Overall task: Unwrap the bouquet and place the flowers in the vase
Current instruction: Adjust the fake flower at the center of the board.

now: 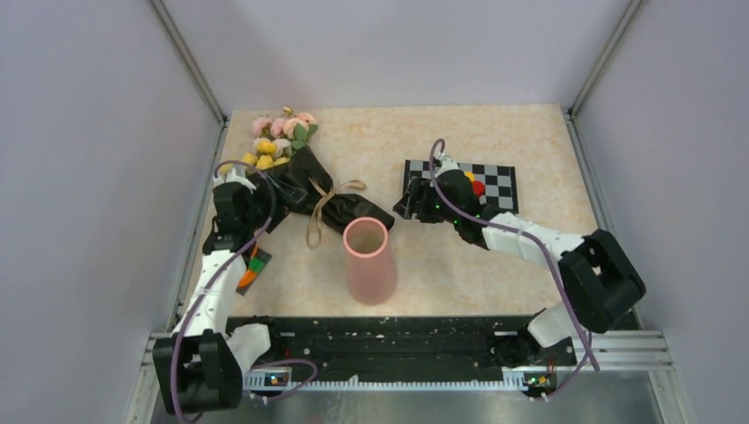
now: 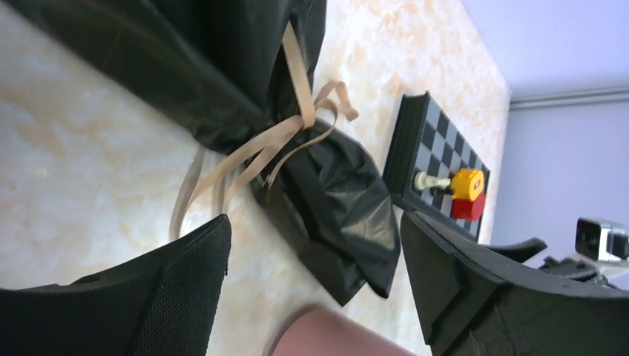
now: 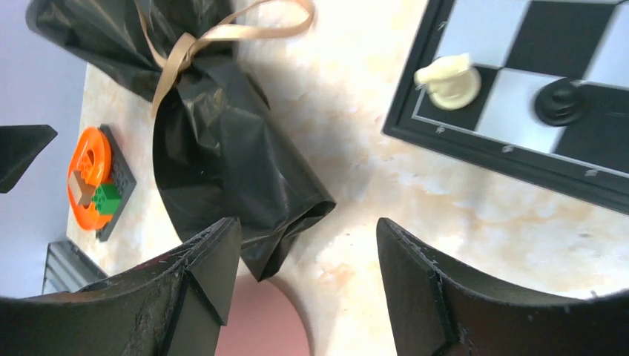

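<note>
The bouquet (image 1: 300, 172) lies at the back left, wrapped in black crinkled paper (image 2: 326, 193) and tied with a tan ribbon (image 2: 297, 122). Its pink and yellow flowers (image 1: 281, 134) point to the far edge. The pink vase (image 1: 368, 261) stands upright in front of the wrapper's tail end (image 3: 230, 170). My left gripper (image 1: 269, 187) is open beside the bouquet's left flank, and the left wrist view shows nothing between its fingers (image 2: 185, 282). On the other side, my right gripper (image 1: 404, 205) is open just right of the tail, its left fingertip (image 3: 215, 252) close to the paper but apart from it.
A chessboard (image 1: 495, 181) lies at the back right with a white pawn (image 3: 449, 78), a black piece (image 3: 561, 100) and a yellow and red block (image 2: 469, 193). An orange and green toy on a dark plate (image 1: 253, 268) sits near the left arm.
</note>
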`<state>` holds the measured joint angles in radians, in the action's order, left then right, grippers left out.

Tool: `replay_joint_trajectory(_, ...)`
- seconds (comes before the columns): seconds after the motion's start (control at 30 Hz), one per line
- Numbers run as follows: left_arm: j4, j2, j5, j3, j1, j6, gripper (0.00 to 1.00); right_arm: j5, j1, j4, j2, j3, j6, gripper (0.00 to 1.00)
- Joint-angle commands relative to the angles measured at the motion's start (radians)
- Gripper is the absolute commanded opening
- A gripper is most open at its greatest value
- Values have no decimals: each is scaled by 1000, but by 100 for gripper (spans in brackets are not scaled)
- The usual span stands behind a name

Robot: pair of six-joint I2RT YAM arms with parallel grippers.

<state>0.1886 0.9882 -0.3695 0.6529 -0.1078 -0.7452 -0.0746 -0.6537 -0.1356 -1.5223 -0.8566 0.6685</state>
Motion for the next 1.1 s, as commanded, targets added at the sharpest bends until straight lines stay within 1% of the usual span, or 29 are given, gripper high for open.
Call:
replay_joint_trajectory(0.0, -262, 92, 20, 38, 27, -140, 85, 65, 28, 41, 104, 31, -38, 69)
replay_joint_trajectory(0.1, -346, 175, 33, 48, 66, -192, 79, 70, 30, 58, 147, 40, -49, 69)
replay_joint_trajectory(0.17, -367, 235, 55, 68, 98, -199, 75, 99, 31, 73, 168, 43, -53, 69)
replay_joint_trajectory(0.27, -364, 350, 67, 128, 136, -177, 72, 109, 32, 90, 192, 46, -59, 69)
replay_joint_trajectory(0.37, -366, 464, 70, 186, 139, -142, 63, 114, 32, 103, 217, 53, -64, 69)
replay_joint_trajectory(0.47, -342, 535, 91, 227, 139, -110, 58, 125, 32, 114, 247, 69, -60, 69)
replay_joint_trajectory(0.53, -339, 568, 87, 242, 139, -105, 53, 133, 32, 121, 265, 83, -56, 69)
replay_joint_trajectory(0.6, -334, 589, 83, 253, 138, -103, 51, 141, 32, 128, 277, 93, -55, 69)
replay_joint_trajectory(0.63, -331, 595, 83, 255, 139, -101, 50, 143, 32, 132, 280, 95, -54, 69)
replay_joint_trajectory(0.7, -325, 600, 89, 259, 139, -93, 45, 145, 32, 133, 283, 97, -53, 69)
replay_joint_trajectory(0.8, -310, 614, 97, 273, 139, -72, 40, 143, 32, 133, 283, 96, -50, 69)
replay_joint_trajectory(1.07, -225, 683, 75, 342, 139, -26, 35, 139, 32, 133, 285, 87, -49, 69)
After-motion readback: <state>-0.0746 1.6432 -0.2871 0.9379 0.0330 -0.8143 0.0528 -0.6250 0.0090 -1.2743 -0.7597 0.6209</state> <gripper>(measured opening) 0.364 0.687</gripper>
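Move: The ribbon tied around the bouquet's black wrap lies about 12 cm ahead of the left hand, 7 cm to its right and 11 cm below. From that hand, the wrap's narrow tail is about 4 cm ahead and 18 cm right, 13 cm lower; the pink vase is 15 cm back and 19 cm right. From the right hand, already open, the ribbon is about 10 cm ahead, 23 cm left and 7 cm down. Left hand reaches some 12 cm forward and down towards the ribbon, fingers closing halfway; right hand withdraws rightward. ##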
